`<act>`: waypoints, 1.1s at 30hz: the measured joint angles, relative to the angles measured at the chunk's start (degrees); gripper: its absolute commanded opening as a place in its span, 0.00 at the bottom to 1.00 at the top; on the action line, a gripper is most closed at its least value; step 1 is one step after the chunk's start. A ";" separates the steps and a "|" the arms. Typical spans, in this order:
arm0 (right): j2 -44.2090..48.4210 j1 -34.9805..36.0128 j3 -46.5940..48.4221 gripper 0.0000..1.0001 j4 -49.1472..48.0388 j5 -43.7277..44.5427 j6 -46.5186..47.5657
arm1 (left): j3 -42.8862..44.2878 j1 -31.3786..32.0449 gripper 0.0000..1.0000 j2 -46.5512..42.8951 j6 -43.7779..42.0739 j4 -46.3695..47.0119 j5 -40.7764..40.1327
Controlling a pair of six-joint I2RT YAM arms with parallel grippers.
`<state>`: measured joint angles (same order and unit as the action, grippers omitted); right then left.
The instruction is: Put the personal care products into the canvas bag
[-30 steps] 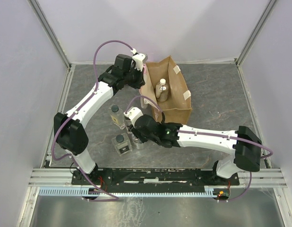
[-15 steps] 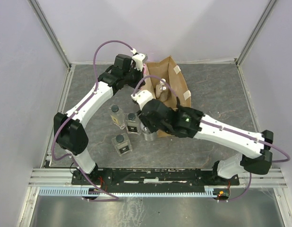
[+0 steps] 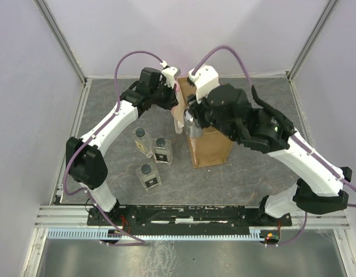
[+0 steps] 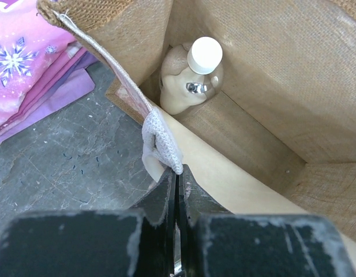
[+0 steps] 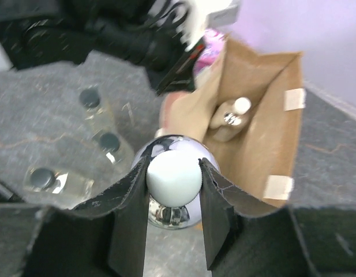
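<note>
The tan canvas bag point(image 3: 211, 149) stands open at the back of the table. My left gripper point(image 3: 176, 109) is shut on its pale handle point(image 4: 161, 138) at the left rim, holding that side out. One round white-capped bottle point(image 4: 193, 76) lies inside the bag. My right gripper point(image 5: 173, 167) is shut on the white cap of a round silver-shouldered bottle point(image 5: 173, 180), held in the air over the bag's left rim point(image 3: 193, 128). Three squarish dark-capped bottles stand on the table to the left: point(image 3: 143, 141), point(image 3: 162, 151), point(image 3: 149, 176).
A flat pink packet point(image 4: 25, 63) lies on the table behind the bag's left side. The right arm point(image 3: 264, 133) spans over the bag and hides most of its opening. Metal rails point(image 3: 79, 115) edge the grey table.
My right arm has lifted the round bottle from the table beside the squarish bottles and swung it up and back over the bag's left rim. The left arm has stayed put.
</note>
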<state>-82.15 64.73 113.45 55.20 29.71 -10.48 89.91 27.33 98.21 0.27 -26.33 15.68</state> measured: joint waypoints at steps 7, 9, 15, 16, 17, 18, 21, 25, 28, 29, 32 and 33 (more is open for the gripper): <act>-6.14 -10.21 10.01 0.00 0.17 -1.66 5.73 | 0.00 0.00 0.03 0.00 -1.97 -0.39 0.94; -7.63 -12.20 11.08 0.00 0.13 -2.78 6.67 | 0.00 0.00 0.03 0.00 -2.29 -0.46 0.98; -11.34 -18.93 11.02 0.00 0.04 -8.85 7.28 | 0.11 0.00 0.03 0.00 -2.82 -0.63 1.20; -11.67 -20.26 10.34 0.00 -0.26 -9.92 7.26 | 0.17 0.00 0.03 0.00 -2.82 -0.68 1.22; -11.80 -21.29 9.55 0.00 -0.52 -10.78 7.17 | 0.35 0.00 0.03 0.00 -2.82 -0.94 1.31; -11.78 -22.67 8.20 0.00 -1.05 -11.96 7.04 | 0.50 0.00 0.03 0.00 -2.82 -1.11 1.38; -11.74 -26.16 3.48 0.00 -3.43 -14.75 6.14 | 1.25 0.00 0.03 0.00 -2.84 -1.68 1.46; -11.74 -29.14 -4.02 0.00 -6.34 -17.31 4.79 | 2.43 0.00 0.03 0.00 -2.95 -3.17 1.51; -11.74 -29.77 -9.73 0.00 -8.55 -18.78 4.09 | 3.87 0.00 0.03 0.00 -3.08 -4.90 1.51; -11.74 -29.77 -11.17 0.00 -9.27 -19.19 3.89 | 4.33 0.00 0.03 0.00 -3.10 -5.31 1.51; -11.74 -29.59 -15.19 0.00 -12.04 -20.72 3.21 | 5.22 0.00 0.03 0.00 -3.13 -6.19 1.51; -11.74 -29.55 -16.39 0.00 -12.94 -21.03 3.10 | 5.29 0.00 0.03 0.00 -3.13 -6.43 1.51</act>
<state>-93.89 35.18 97.06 42.26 8.69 -7.38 95.20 27.33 98.21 -2.85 -32.75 17.19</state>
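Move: The clear bottle with the white cap, already held in the right hand, is bound for the canvas bag. The bag's middle lies about 15 cm ahead, 5 cm to the right and some 30 cm below. The first bottle, already in the bag, stands roughly 20 cm straight ahead and 34 cm down; a dark-capped bottle waits on the table 4 cm ahead, 13 cm left and 36 cm down. From the left hand, the bag's middle is about 11 cm right, level with it fore and aft, and 10 cm lower. The held bottle is carried forward by the right hand, about 15 cm with a slight rise and a drift to the right, over the bag's near edge, then lowered steeply by almost 20 cm into the opening. The fingers keep their grip on the cap and tip some 15 degrees further down. The left hand goes on pinching the bag's handle at the left rim, lifting a couple of centimetres late on. ##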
